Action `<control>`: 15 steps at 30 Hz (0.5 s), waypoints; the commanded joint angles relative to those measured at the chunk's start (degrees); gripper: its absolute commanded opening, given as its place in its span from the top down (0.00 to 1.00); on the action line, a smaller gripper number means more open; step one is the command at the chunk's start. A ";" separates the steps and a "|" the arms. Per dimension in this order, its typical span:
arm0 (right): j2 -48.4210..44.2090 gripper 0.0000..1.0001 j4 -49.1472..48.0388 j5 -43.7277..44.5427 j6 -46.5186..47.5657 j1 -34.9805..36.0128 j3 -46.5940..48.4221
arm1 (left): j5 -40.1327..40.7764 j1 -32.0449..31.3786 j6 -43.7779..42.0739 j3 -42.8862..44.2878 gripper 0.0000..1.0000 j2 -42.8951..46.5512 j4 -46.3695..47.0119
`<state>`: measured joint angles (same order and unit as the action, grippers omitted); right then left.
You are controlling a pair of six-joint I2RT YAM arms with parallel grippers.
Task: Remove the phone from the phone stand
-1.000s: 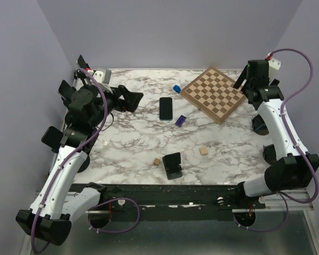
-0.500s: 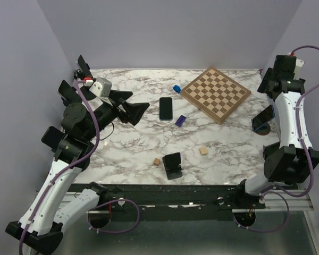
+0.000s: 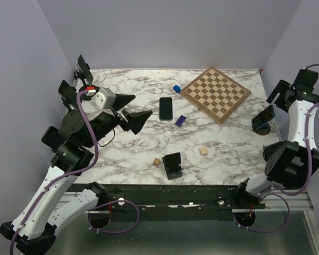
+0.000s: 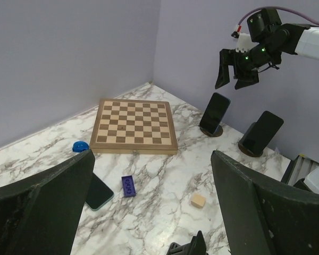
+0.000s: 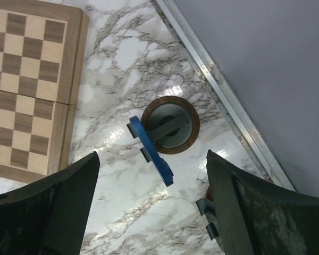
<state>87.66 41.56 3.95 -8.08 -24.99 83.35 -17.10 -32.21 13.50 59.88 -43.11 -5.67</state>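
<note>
A phone in a blue case (image 5: 151,150) leans on a round brown-rimmed stand (image 5: 170,125) near the table's right edge. It also shows in the top view (image 3: 263,118) and the left wrist view (image 4: 214,113). My right gripper (image 3: 276,94) hangs open above it, and in the right wrist view its fingers (image 5: 154,212) spread wide either side of the phone without touching it. A second phone on a stand (image 4: 260,132) is beside it. My left gripper (image 3: 142,106) is open and empty over the left middle of the table.
A chessboard (image 3: 215,93) lies at the back right. A phone (image 3: 166,108) lies flat mid-table with a purple brick (image 3: 181,120) and a blue piece (image 3: 176,88) near it. An empty black stand (image 3: 173,164) and two wooden cubes (image 3: 203,151) sit near the front.
My right arm has swung from the chessboard's right corner out to the right edge, over the phone on its stand. My left gripper has moved right and a little forward.
</note>
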 commanded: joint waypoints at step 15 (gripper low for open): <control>1.24 0.49 -10.21 -6.67 4.08 -1.90 -9.78 | 1.61 -0.94 -2.29 -0.83 0.01 -0.49 0.30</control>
<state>88.01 34.30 -2.09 -5.32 -26.61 74.63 -16.38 -32.42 12.23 59.48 -43.83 -5.72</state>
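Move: The phone on the right-hand stand has its middle about 9 cm straight below the right hand, its top edge nearer. From that hand, the second phone on its stand sits some 16 cm back, 7 cm right, and the chessboard's middle about 22 cm ahead, 21 cm left and 18 cm below. From the left hand, the aimed-at phone lies roughly 18 cm ahead, 62 cm right and 31 cm below. The right hand sinks about 4.5 cm onto the stand's phone, its fingers closing partway around the top. ##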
